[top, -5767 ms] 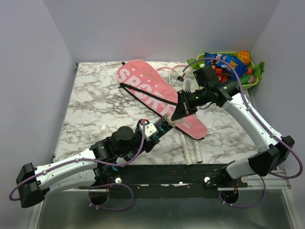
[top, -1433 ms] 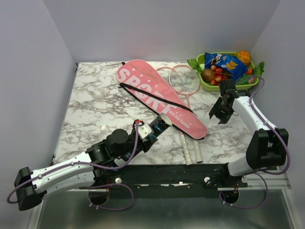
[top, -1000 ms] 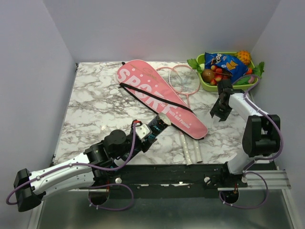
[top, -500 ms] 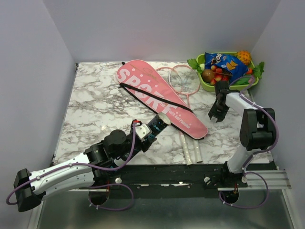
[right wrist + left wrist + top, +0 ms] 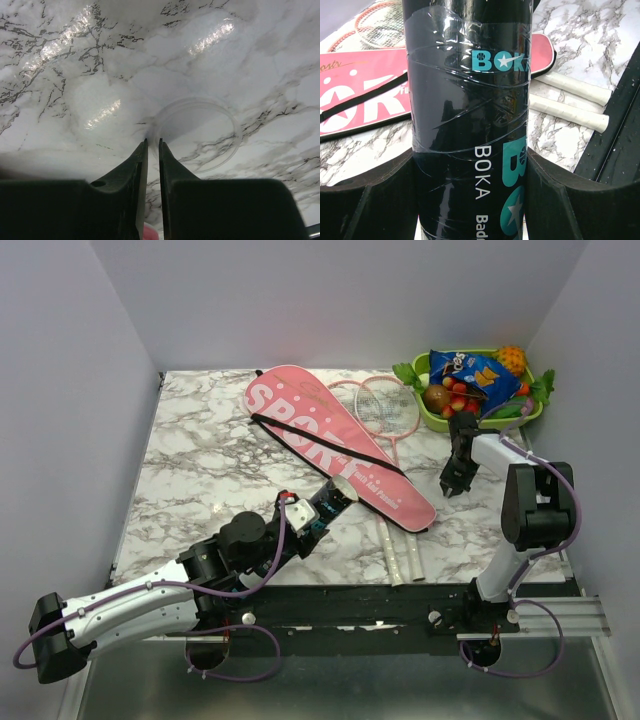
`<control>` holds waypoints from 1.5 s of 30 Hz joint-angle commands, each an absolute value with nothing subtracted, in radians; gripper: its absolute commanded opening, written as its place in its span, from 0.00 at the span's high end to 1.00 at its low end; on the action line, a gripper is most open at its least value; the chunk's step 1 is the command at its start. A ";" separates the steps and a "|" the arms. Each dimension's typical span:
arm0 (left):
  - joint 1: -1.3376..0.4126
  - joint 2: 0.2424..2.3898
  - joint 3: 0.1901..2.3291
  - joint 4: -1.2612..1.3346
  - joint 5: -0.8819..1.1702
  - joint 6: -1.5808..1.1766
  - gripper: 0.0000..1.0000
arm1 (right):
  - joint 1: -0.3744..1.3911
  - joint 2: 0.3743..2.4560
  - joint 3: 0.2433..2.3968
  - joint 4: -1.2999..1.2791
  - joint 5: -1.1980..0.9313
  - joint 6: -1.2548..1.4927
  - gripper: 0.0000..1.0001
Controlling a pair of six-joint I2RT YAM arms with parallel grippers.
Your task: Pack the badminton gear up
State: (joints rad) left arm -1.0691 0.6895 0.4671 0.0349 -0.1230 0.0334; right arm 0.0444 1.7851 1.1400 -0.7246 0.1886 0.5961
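My left gripper is shut on the dark tube with teal "BOKA" print, and its far end points at the narrow end of the pink racket bag. Two pink rackets lie partly under the bag, with heads at the back and white handles at the front. My right gripper points down at the table right of the bag. Its jaws stand almost together, pinching the left rim of a clear round lid.
The green tray with fruit and a blue snack bag stands at the back right, just behind the right gripper. The black strap crosses the bag lengthwise. The black base rail runs along the table's near edge.
The right arm has folded back while its gripper moved right and down to the table. Its jaws are now slightly open around the lid's rim. The left arm and tube have stayed put.
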 commanded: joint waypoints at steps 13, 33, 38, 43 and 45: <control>-1.074 0.707 0.425 0.048 -0.153 0.018 1.00 | 0.040 1.789 1.183 -0.707 0.160 0.551 0.99; -1.074 0.845 0.526 0.037 -0.031 0.026 1.00 | 0.097 1.356 1.212 -0.727 -0.561 0.443 1.00; -1.074 0.876 0.563 0.012 0.024 0.020 1.00 | 0.136 1.255 1.192 -0.733 -0.745 0.397 0.99; -1.075 0.907 0.595 0.002 0.054 0.003 1.00 | 0.201 1.178 1.111 -0.618 -0.944 0.454 1.00; -1.077 0.907 0.600 0.002 0.058 0.005 1.00 | 0.235 1.173 1.111 -0.612 -0.962 0.448 1.00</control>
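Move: The clear lid lies almost under the right gripper, its near-left rim between the part-open fingers; its middle is about 3 cm right, 1 cm ahead and 1 cm below. The pink bag's tip is roughly 9 cm back and 6 cm left, and the mouth of the tube in the left gripper some 32 cm left, 10 cm back and 24 cm up. From the left hand the lid is about 17 cm ahead, 42 cm right and 19 cm lower. Shut the right fingers on the lid's rim, then lift it about 23 cm, edging slightly forward before swinging some 18 cm left and drawing back towards the tube's mouth, while the wrist turns from pointing down to pointing mostly left. Late on, bring the left gripper, still holding the tube, about 3 cm right and 3 cm down, tilting slightly. ##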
